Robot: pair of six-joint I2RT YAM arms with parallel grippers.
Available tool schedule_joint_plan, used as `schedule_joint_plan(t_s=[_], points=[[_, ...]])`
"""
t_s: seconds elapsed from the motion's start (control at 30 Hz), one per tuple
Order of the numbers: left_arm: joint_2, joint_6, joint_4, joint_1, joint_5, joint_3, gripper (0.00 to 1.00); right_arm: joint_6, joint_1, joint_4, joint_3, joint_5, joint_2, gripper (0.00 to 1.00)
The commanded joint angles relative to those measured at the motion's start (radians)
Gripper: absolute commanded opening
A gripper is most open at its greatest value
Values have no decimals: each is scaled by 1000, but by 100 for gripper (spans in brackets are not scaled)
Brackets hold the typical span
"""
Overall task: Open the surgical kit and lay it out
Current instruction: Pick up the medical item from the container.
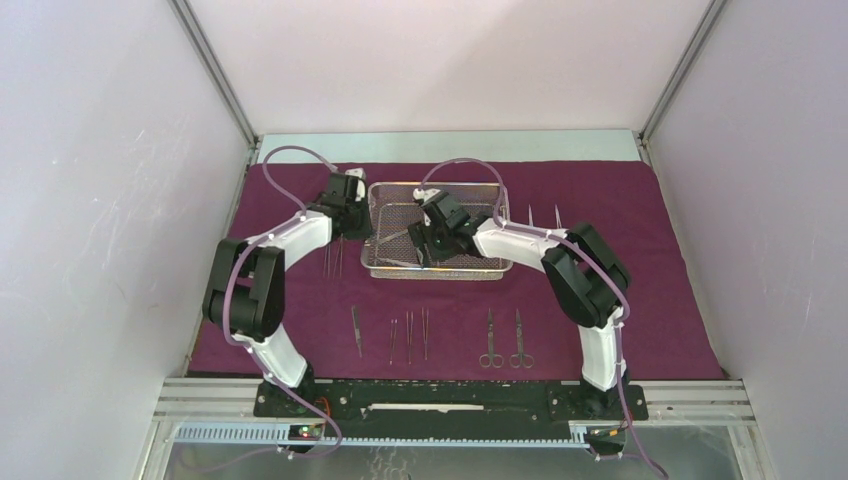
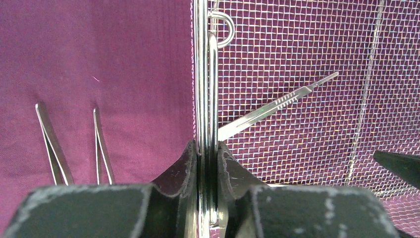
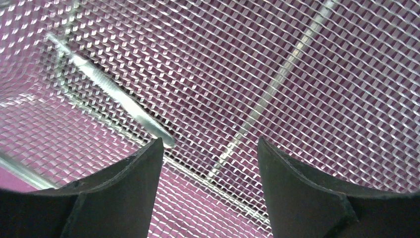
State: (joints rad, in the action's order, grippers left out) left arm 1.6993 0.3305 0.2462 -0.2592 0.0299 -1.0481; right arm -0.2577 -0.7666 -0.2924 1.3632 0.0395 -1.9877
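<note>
The maroon cloth [image 1: 660, 300] lies spread flat over the table. On it, at the back middle, stands the silver wire-mesh tray [image 1: 436, 186]. My left gripper [image 1: 352, 225] is shut on the tray's left rim [image 2: 203, 74], which runs upright between its pads [image 2: 207, 148]. My right gripper [image 1: 425, 245] hangs open inside the tray, just above the mesh floor [image 3: 297, 74], with nothing between its jaws [image 3: 209, 144]. Two slim flat steel instruments lie in the tray; the rounded end [image 3: 114, 94] of one lies by my right gripper's left finger.
Steel instruments lie in a row near the cloth's front: one slim piece [image 1: 357, 330], tweezers [image 1: 409, 335] and two ring-handled scissors [image 1: 505, 340]. Two tweezers [image 2: 49, 144] lie just left of the tray, and two pointed pieces [image 1: 543, 215] lie to its right.
</note>
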Motion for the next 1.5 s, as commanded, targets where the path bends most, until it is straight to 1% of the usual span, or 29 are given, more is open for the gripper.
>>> schedule_joint_plan(t_s=[0.0,0.1,0.27,0.5,0.67,0.83,0.93,1.03,1.1,1.13,1.23,1.47], points=[[15,9,3,-2,73,-63,11,131,-15,35,39,-141,23,78],[22,10,6,0,75,-66,10,171,-24,7,94,-175,-14,75],[23,12,12,0,74,-67,9,238,-46,-49,168,-177,-71,74],[23,17,27,2,68,-71,9,274,-52,-131,241,-175,-152,70],[26,17,43,2,62,-80,8,317,-66,-202,303,-139,-212,69],[32,18,58,3,58,-88,8,347,-76,-238,329,-115,-247,69],[33,18,64,6,56,-90,8,360,-82,-265,347,-75,-268,68],[33,18,66,9,56,-92,8,353,-83,-279,357,-42,-281,67],[32,16,71,11,56,-94,8,341,-78,-279,355,-40,-280,63],[32,15,73,12,55,-95,7,328,-73,-277,352,-12,-278,62],[32,12,78,14,53,-95,7,284,-48,-269,341,-11,-264,58],[37,8,85,16,50,-100,7,224,24,-228,269,-23,-192,57]])
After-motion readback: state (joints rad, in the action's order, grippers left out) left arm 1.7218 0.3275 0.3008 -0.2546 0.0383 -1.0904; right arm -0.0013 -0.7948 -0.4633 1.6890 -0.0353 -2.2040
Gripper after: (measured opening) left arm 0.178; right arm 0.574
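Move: Inside the tray, the nearer scalpel handle (the medical item) lies about 8 cm to the right hand's left, level with it forward and back, and some 3 cm lower. The second handle is roughly 6 cm ahead and 10 cm left; the tray's near rim is about 3 cm back, straight behind. From the left hand, the nearer handle is about 8 cm right, 4 cm back and 5 cm below. Swinging left over the tray floor by about 5 cm in a low arc, the right hand turns some 20 degrees counter-clockwise, then sinks towards the nearer scalpel handle and edges forward. At the end it eases back right 1.5 cm, its half-closing fingers still apart and the nearer fingertip across the handle. The left hand keeps its grip on the tray's left rim. ##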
